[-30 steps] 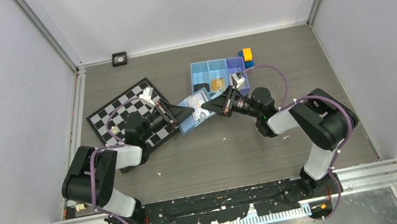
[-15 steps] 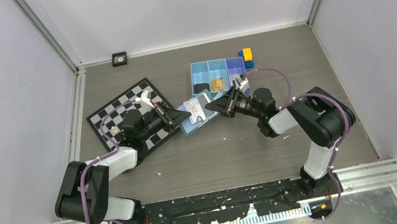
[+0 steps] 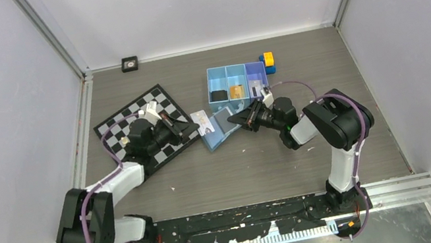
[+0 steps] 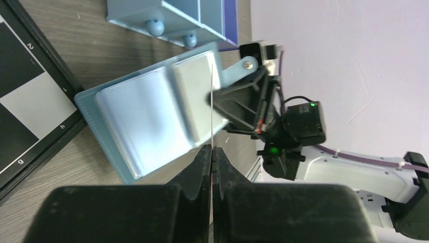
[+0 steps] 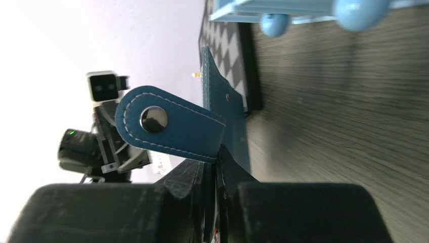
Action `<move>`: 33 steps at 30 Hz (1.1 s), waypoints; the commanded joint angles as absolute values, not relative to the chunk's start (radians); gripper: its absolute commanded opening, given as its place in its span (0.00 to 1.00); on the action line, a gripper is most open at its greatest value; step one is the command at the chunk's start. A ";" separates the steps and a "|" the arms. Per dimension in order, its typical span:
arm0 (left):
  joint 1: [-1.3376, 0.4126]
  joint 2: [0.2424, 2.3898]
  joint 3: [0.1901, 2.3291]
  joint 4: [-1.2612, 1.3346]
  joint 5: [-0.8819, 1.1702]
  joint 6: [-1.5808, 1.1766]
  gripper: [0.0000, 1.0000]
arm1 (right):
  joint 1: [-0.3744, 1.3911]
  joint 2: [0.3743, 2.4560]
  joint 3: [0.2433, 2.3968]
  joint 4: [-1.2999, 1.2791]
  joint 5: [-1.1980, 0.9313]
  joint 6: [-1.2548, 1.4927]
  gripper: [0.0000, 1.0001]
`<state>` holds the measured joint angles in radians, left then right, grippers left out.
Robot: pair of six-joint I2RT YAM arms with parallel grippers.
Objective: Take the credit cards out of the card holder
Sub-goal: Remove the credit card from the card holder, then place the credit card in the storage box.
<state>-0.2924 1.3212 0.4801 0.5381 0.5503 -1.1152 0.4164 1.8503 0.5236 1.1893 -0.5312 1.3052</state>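
Observation:
The blue card holder [image 3: 222, 128] is held open above the table, its pale pockets facing up; it also shows in the left wrist view [image 4: 152, 116]. My right gripper [image 3: 242, 119] is shut on the holder's right edge, with the snap tab [image 5: 169, 124] standing above its jaws [image 5: 216, 154]. My left gripper [image 3: 192, 125] is shut on a pale whitish credit card [image 3: 202, 122], held just left of the holder. In the left wrist view this card shows edge-on as a thin line [image 4: 211, 101] between the closed jaws [image 4: 211, 149]. A tan-brown card [image 3: 236, 91] lies in the tray's middle compartment.
A three-compartment blue tray [image 3: 217, 81] stands just behind the holder, with yellow-and-blue blocks [image 3: 268, 61] at its right. A checkered board [image 3: 143, 124] lies under my left arm. A small black object [image 3: 130, 63] sits by the far wall.
My left gripper has drawn back to the left with the pale card, which has come out of the holder. The holder and my right gripper shifted slightly toward the near side.

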 commanded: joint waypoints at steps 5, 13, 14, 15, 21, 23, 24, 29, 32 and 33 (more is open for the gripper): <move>-0.286 1.194 0.480 0.469 0.490 -1.054 0.00 | 0.399 1.959 0.555 1.232 -0.514 1.293 0.24; -0.285 1.194 0.479 0.476 0.504 -1.063 0.00 | 0.356 1.933 0.513 1.175 -0.462 1.238 0.42; -0.285 1.194 0.479 0.477 0.504 -1.065 0.00 | 0.351 1.918 0.507 1.156 -0.452 1.228 0.45; -0.285 1.192 0.478 0.477 0.506 -1.066 0.00 | 0.347 1.901 0.500 1.124 -0.434 1.214 0.50; -0.285 1.187 0.478 0.479 0.508 -1.066 0.00 | 0.335 1.800 0.438 1.063 -0.346 1.171 0.69; -0.285 1.188 0.479 0.480 0.508 -1.066 0.00 | 0.333 1.758 0.417 1.042 -0.319 1.161 0.69; -0.285 1.189 0.479 0.480 0.508 -1.066 0.00 | 0.332 1.734 0.407 1.025 -0.306 1.155 0.69; -0.285 1.198 0.476 0.504 0.522 -1.075 0.00 | 0.333 1.508 0.386 0.814 -0.238 1.111 0.72; -0.286 1.202 0.470 0.536 0.532 -1.087 0.00 | 0.333 1.318 0.380 0.653 -0.172 1.047 0.76; -0.285 1.204 0.466 0.558 0.540 -1.090 0.00 | 0.334 1.259 0.382 0.610 -0.162 1.030 0.77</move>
<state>-0.2913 1.2083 0.4767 0.4675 0.5091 -1.0847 0.3363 1.4689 0.3775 0.7959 -0.2695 1.1275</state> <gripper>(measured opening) 0.007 0.745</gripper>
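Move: The right gripper still pinches the right edge of the open card holder. The table spot for it lies about 7 cm below that gripper, 2 cm back and 2 cm left. From the same gripper, the drawer box is some 13 cm ahead and 4 cm right, the drawn-out card some 9 cm left and level ahead. From the left gripper, which holds the card, the spot is about 10 cm right, 1 cm back and 11 cm below. Lower the right gripper about 6 cm, easing right and slightly forward, to set the card holder on the table. Open the fingers wide as you go down, let go of its edge, then back off to the right and climb to about the starting height, turning some 15 degrees clockwise. With the left gripper, keep the card pinched, lift it about 2 cm and hold it there. ##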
